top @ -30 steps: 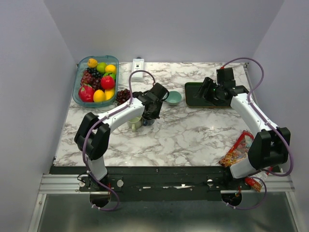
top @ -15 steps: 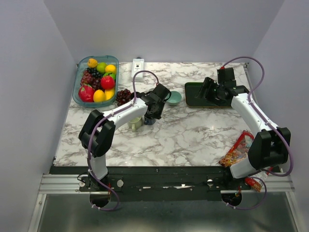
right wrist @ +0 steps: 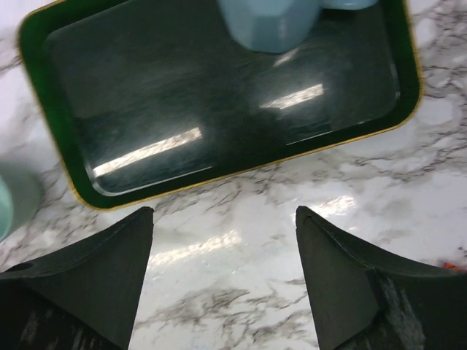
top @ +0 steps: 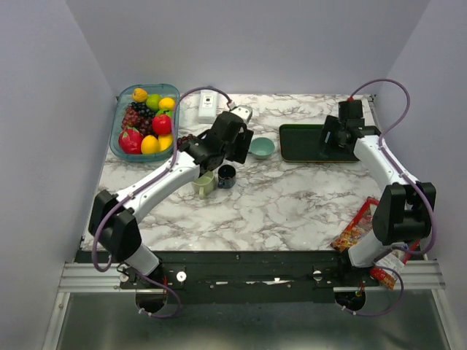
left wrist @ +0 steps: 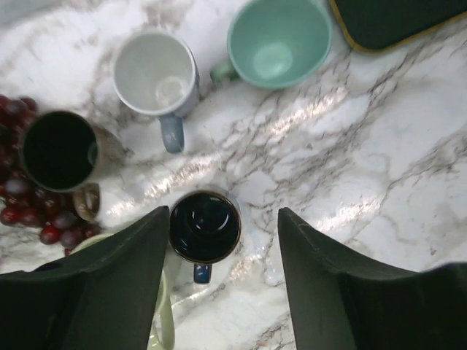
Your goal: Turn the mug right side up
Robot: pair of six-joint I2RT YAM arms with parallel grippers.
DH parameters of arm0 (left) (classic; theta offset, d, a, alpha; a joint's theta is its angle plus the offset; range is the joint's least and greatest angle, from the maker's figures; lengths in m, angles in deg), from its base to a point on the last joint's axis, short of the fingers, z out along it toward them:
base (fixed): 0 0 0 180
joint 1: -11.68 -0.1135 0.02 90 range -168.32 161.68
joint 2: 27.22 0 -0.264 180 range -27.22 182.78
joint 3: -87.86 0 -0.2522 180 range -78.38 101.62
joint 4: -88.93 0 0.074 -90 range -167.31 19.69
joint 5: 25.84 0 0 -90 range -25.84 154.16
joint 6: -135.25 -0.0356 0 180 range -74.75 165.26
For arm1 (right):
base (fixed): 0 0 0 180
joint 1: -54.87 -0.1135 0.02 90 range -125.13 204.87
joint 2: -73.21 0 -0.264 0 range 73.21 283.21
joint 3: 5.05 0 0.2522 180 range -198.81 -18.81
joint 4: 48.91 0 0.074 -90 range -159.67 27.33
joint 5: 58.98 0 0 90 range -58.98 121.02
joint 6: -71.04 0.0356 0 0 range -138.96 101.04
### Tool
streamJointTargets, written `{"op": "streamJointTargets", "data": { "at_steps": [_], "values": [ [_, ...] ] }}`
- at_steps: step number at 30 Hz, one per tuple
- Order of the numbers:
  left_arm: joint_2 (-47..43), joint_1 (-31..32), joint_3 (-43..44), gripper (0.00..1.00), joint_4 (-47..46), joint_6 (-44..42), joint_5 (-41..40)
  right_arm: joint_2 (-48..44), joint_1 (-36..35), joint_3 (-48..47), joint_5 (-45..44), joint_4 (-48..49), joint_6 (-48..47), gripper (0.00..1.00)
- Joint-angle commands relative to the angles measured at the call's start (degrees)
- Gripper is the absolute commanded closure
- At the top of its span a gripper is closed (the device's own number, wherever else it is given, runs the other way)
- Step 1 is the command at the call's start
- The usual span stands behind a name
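Note:
A dark blue mug [left wrist: 205, 227] [top: 227, 176] stands upright on the marble, mouth up, its handle toward the near side. My left gripper [left wrist: 222, 217] [top: 235, 152] hangs open above it, one finger on each side and neither touching it. A light blue mug [right wrist: 270, 22] sits at the far edge of the green tray [right wrist: 219, 102] [top: 300, 146]; only part of it shows, so I cannot tell which way up it is. My right gripper [right wrist: 225, 215] [top: 328, 144] is open over bare marble just in front of the tray, holding nothing.
Around the dark mug are a pale green mug [top: 204, 184], a brown mug [left wrist: 58, 149], a white mug [left wrist: 155, 73], a teal cup [left wrist: 279, 40] and grapes [left wrist: 22, 211]. A fruit basket [top: 117, 127] sits back left, a snack packet [top: 359, 224] front right.
My left gripper has opened, let go of the dark blue mug and risen away from it. The right gripper has opened a little wider and shifted along the tray.

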Motion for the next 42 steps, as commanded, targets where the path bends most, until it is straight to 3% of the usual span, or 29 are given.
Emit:
{"op": "streamJointTargets", "data": {
  "at_steps": [1,4,11,16,24,28,35,42],
  "values": [
    [-5.76,0.03,-0.38,0.26,-7.26,-3.56,-4.62,2.38,4.24,1.38,-5.45,3.92,-2.32,0.15],
    [-7.08,-1.63,0.75,0.19,-7.7,-3.39,-2.96,4.57,6.17,1.38,-5.27,8.22,-9.42,0.16],
    [-8.14,-9.54,2.43,0.01,-8.22,-1.64,11.36,10.55,7.05,0.77,-4.84,20.53,-33.93,0.16],
    [-9.63,-14.38,0.41,0.01,-8.93,-1.36,19.27,14.59,9.08,-4.15,-3.52,21.16,-39.75,0.16],
    [-8.23,-16.67,0.58,0.01,-8.67,-0.92,21.57,20.31,9.87,-8.73,6.3,20.19,-57.33,0.18],
    [-6.91,-16.84,1.64,0.01,-7.88,-0.84,21.83,21.36,9.96,-9.25,12.38,19.75,-60.86,0.18],
    [-4.89,-16.93,3.66,0.01,-6.3,-0.4,22.8,27.78,10.05,-15.31,15.03,14.39,-63.41,0.19],
    [-3.75,-17.02,4.36,0.01,-6.12,-0.4,22.71,30.07,9.96,-18.13,16.0,9.92,-58.5,0.2]
  ]
}}
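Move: The light blue mug, upside down in the green tray, lies about 17 cm ahead of the right hand, 4 cm to its right and 6 cm lower; the tray's middle is some 13 cm ahead and 5 cm left, the teal cup about 10 cm ahead and 26 cm left. From the left hand that mug is roughly 23 cm ahead and 47 cm right. The dark blue mug stands 10 cm below this hand, 3 cm ahead, and the grey mug 17 cm ahead. The right hand, fingers kept wide, swings right and down at first, then reaches forward over the tray to the upside-down light blue mug, about 13 cm in all, drifting back left a little near the end, while the wrist rolls some 55 degrees counter-clockwise to bring the open fingers up around the mug's near right side. Meanwhile the empty left hand rises about 8 cm clear of the upright dark blue mug, opens its fingers fully, then shifts forward and left, rolling slightly. ##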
